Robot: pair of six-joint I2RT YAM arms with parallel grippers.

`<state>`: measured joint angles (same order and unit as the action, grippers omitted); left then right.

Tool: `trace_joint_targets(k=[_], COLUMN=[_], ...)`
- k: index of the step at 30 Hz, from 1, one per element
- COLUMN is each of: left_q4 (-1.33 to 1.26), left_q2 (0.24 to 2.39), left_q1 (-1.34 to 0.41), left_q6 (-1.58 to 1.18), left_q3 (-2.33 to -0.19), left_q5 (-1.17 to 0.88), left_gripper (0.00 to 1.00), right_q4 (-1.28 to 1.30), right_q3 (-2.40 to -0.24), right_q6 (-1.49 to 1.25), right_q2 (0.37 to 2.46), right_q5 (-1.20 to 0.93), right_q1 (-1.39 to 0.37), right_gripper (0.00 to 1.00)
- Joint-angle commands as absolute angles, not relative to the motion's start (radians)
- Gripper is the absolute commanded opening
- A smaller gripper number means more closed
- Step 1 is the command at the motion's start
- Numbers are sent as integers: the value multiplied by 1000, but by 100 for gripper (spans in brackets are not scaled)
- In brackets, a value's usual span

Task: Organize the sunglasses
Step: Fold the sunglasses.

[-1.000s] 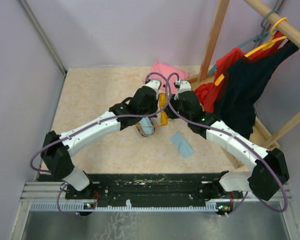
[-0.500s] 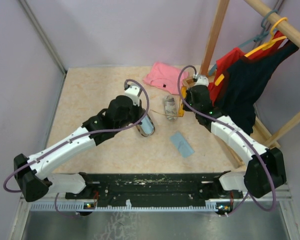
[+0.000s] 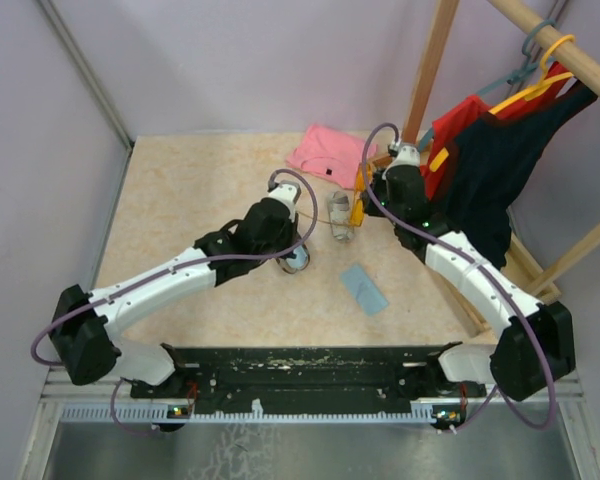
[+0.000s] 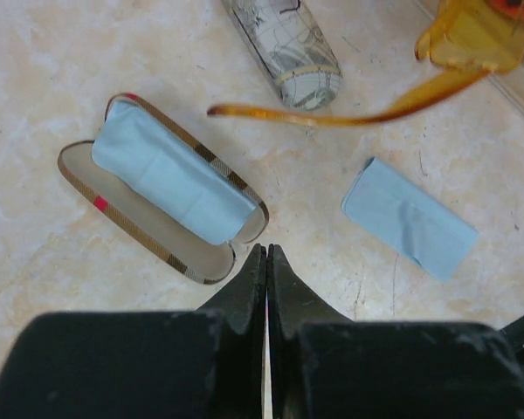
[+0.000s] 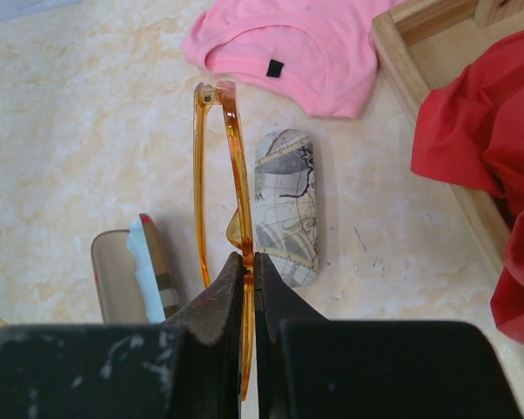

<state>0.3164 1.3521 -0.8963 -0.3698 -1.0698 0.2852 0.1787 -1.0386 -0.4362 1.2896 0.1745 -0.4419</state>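
Observation:
The orange-amber sunglasses [image 5: 237,148] hang above the table with the middle of the front frame pinched between the fingers of my right gripper [image 5: 248,258], which is shut on them. In the top view they [image 3: 357,207] are just right of the grey-patterned case [image 3: 340,218], at my right gripper [image 3: 364,200]. My left gripper [image 4: 266,250] is shut on nothing, its tips just off the near end of the open plaid case [image 4: 141,230]. A light blue cloth [image 4: 170,175] lies inside that case. The left wrist view shows the sunglasses [image 4: 332,114] floating past the grey case [image 4: 288,44].
A second light blue cloth [image 3: 365,288] lies flat on the table to the right of the open case [image 3: 296,260]. A pink shirt [image 3: 325,150] lies at the back. A wooden rack [image 3: 428,70] with red and dark garments [image 3: 480,170] stands at the right.
The two arms have drawn apart from over the grey-patterned case. My right gripper carried the orange sunglasses back and right. My left gripper closed empty beside the open case.

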Motion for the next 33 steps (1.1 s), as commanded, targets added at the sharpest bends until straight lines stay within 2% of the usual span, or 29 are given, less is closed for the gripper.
trace_joint_targets(k=[1, 22, 33], left_q4=[291, 337, 399], left_q2=[1412, 1623, 1737], left_q1=[-902, -902, -903], left_q6=[-366, -313, -321], left_q3=[-1175, -1413, -1509], left_q5=[353, 370, 331], left_gripper=[0, 0, 0], right_q4=[98, 63, 53], right_q3=[-992, -879, -897], right_q6=[-462, -469, -442], right_q2=[1182, 1114, 1155], right_q5=[100, -144, -154], right_q1=[-436, -441, -525], right_gripper=[0, 0, 0])
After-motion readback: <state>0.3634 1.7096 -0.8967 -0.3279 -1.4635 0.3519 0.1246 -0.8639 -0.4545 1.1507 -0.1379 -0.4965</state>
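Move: The sunglasses' open arm sticks out towards the left hand, its middle about 6 cm ahead, 7 cm right and slightly above; the frame is some 9 cm ahead and 15 cm right. The brown case lies 18 cm below, 1 cm ahead and 4 cm left; the map-print case is 12 cm ahead, 13 cm right, equally low. The right hand holds the frame, with the left fingertips about 16 cm left, 9 cm back and slightly lower. Left's shut fingers push forward-right 9 cm against the open arm; right brings the held sunglasses back-left, turning counter-clockwise. ##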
